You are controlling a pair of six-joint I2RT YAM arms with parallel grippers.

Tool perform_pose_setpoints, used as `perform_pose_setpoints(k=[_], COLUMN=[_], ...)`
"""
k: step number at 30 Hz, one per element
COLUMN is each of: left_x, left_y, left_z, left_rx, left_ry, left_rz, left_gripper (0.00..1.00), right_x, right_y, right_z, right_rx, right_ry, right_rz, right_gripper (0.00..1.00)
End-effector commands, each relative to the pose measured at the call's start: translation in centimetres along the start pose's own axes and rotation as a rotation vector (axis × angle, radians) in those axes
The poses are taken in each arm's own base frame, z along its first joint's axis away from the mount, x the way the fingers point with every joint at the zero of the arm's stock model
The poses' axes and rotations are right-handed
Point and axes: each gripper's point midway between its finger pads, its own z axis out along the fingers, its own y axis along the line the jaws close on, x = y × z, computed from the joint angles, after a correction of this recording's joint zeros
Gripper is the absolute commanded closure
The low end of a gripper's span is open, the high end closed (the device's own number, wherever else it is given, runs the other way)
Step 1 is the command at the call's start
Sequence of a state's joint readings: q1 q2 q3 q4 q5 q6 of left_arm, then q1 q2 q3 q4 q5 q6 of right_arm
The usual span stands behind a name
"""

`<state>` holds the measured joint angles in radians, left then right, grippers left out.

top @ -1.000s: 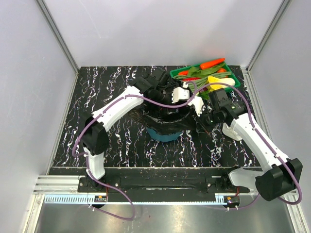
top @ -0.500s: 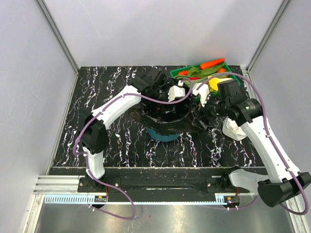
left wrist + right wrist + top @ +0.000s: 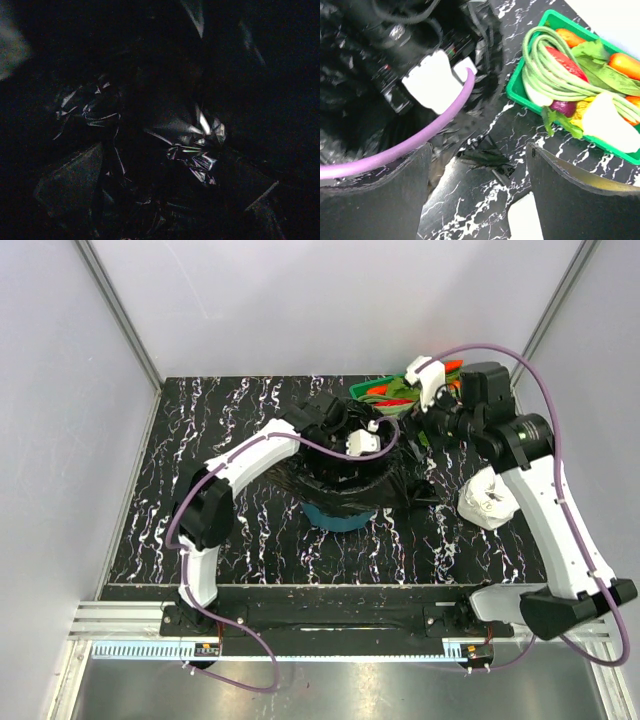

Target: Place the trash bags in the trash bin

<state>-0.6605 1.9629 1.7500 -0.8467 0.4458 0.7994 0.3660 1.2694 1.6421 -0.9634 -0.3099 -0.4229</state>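
Note:
The teal trash bin (image 3: 336,519) stands mid-table with a black trash bag (image 3: 388,490) draped over its mouth and spilling to the right. My left gripper (image 3: 346,462) reaches down into the bag-lined bin. The left wrist view shows only dark crinkled film of the trash bag (image 3: 196,150), and its fingers are lost in the dark. My right gripper (image 3: 477,192) hangs open and empty above the table, to the right of the bin. A corner of the trash bag (image 3: 487,158) lies below it. In the top view the right gripper (image 3: 428,428) is raised near the tray.
A green tray (image 3: 362,392) of vegetables sits at the back right, and its rim (image 3: 516,89) shows in the right wrist view. A white plastic wad (image 3: 488,500) lies right of the bin, under the right forearm. The left arm's purple cable (image 3: 427,136) arcs past the bin.
My right gripper has opened, let go of the bag's right edge, and risen back toward the tray. The left gripper has pushed farther into the bin.

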Motion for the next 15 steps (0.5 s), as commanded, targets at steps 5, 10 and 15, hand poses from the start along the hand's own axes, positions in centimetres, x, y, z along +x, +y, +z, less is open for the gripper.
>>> perform_pose_setpoints(k=[5,10,15], left_x=[1.9,2.7,3.4], left_y=[1.0,1.2,0.9], left_z=[1.3,2.0,2.9], left_rx=[-0.020,-0.031,-0.023], left_ry=[0.087,0.123,0.156], left_rz=[0.013,0.002,0.010], left_gripper=[0.01,0.01,0.01], right_x=[-4.5,-4.5,-4.3], right_y=[-4.3,-4.6,-4.8], right_z=[2.9,5.4,6.9], right_rx=[0.118,0.082,0.067], right_ry=[-0.075,-0.062,-0.054], right_rz=[0.065,0.080,0.091], right_gripper=[0.19,0.19,0.19])
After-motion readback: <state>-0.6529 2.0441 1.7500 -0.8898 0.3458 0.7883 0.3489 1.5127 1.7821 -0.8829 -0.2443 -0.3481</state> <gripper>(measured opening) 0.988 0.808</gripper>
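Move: The right hand, open and empty, has the black bag's far right rim on the bin some 6 cm ahead, 5 cm to its left and about 14 cm below. The vegetable basket lies about 15 cm ahead and 5 cm right, 31 cm down; the small dark bag about 5 cm back and 2 cm right, 33 cm down. The left hand is already inside the bagged bin, its floor centre about 12 cm below, 5 cm back and 1 cm left. With its fingers held wide open, the left hand goes about 4 cm deeper into the bin, drifting some 2 cm left while the wrist swings its fingers more steeply down, and seems to press the black bag down with it. Above the table, the right hand sweeps forward about 7 cm alongside the bin's right side, towards the bag's far right rim, turning slightly clockwise and sinking a little at the end, its fingers staying open and clear of the bag. ##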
